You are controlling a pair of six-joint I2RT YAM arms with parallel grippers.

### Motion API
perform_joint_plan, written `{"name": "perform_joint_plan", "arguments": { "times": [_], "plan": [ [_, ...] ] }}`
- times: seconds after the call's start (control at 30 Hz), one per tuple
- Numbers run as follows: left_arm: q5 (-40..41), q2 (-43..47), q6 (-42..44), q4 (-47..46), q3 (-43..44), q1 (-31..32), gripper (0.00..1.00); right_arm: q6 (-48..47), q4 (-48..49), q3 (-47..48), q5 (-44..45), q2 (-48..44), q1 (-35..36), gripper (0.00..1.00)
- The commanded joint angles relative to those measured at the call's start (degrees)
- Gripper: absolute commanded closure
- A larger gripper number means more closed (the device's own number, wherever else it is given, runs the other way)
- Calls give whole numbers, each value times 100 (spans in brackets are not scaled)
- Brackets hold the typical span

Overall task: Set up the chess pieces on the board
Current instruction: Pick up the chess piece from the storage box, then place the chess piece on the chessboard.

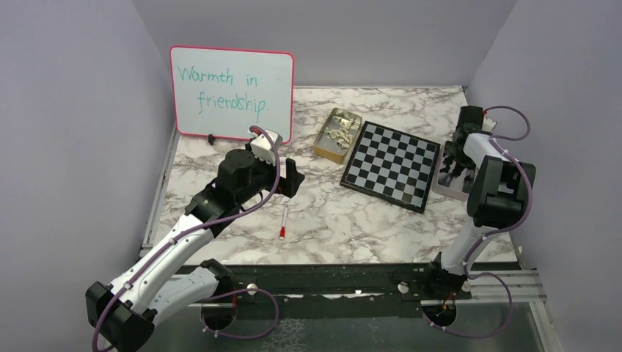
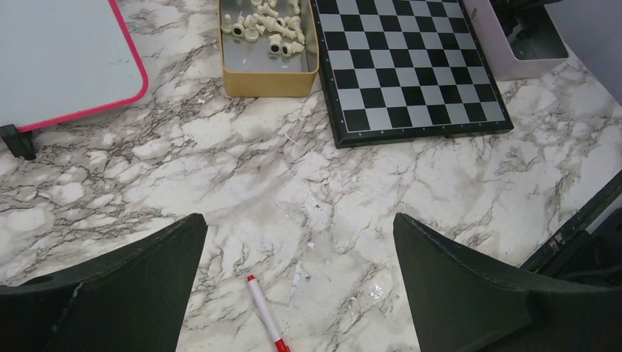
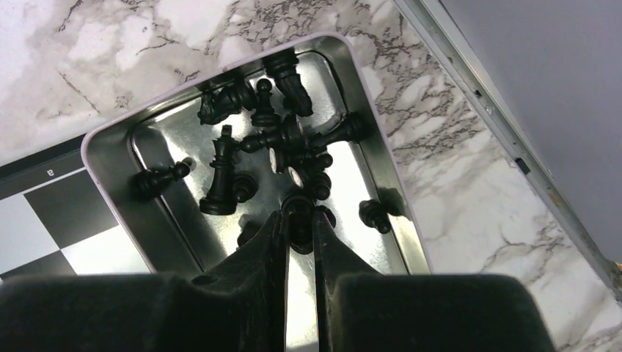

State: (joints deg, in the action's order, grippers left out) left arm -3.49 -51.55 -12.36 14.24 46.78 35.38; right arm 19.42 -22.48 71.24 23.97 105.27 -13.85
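The chessboard point(image 1: 390, 164) lies empty at the table's right middle; it also shows in the left wrist view point(image 2: 411, 70). Cream pieces point(image 2: 268, 29) lie in a gold tin point(image 1: 336, 134) left of the board. Black pieces point(image 3: 253, 139) lie in a silver tin point(image 3: 110, 172) right of the board. My right gripper point(image 3: 298, 224) is down in that tin, shut on a black piece point(image 3: 299, 227) between its fingertips. My left gripper point(image 2: 297, 249) is open and empty above bare marble, left of the board, seen from the top point(image 1: 292, 178).
A red-and-white marker point(image 1: 283, 222) lies on the marble near the left gripper, also in the left wrist view point(image 2: 265, 314). The pink-framed whiteboard point(image 1: 232, 93) stands at the back left. Grey walls close in on both sides.
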Motion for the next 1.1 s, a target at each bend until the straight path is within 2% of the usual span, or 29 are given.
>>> {"name": "perform_joint_plan", "arguments": {
  "times": [0.0,0.33,0.67,0.9,1.07],
  "plan": [
    [72,3,41,-123,-55,31,1,62,-443,273,258,-465,-16,85],
    [36,-59,23,-141,-61,48,1,-286,-823,702,-597,-866,127,86],
    [19,-100,14,-141,-56,48,1,-763,-805,1029,-720,-789,1080,85],
    [56,-73,24,-141,-55,48,1,-1100,-854,1555,-629,-164,1806,83],
    [76,-19,41,-132,-64,46,1,-1168,-883,2186,-996,447,2051,82]
  ]
}}
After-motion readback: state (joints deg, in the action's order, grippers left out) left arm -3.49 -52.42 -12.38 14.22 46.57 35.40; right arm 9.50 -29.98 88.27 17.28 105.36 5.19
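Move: The right hand already grips a black chess piece inside the storage box. The middle of the chessboard, where the piece goes, lies about 21 cm to this hand's left, 2 cm back and 3 cm lower. The storage box's middle is 2 cm back and straight below it, and the white-piece box some 39 cm left and 10 cm ahead. From the left hand the chessboard is roughly 28 cm right, 11 cm ahead and 20 cm below. Right hand lifts the gripped piece, swings about 16 cm left and forward over the chessboard, turning 30 degrees counter-clockwise. ##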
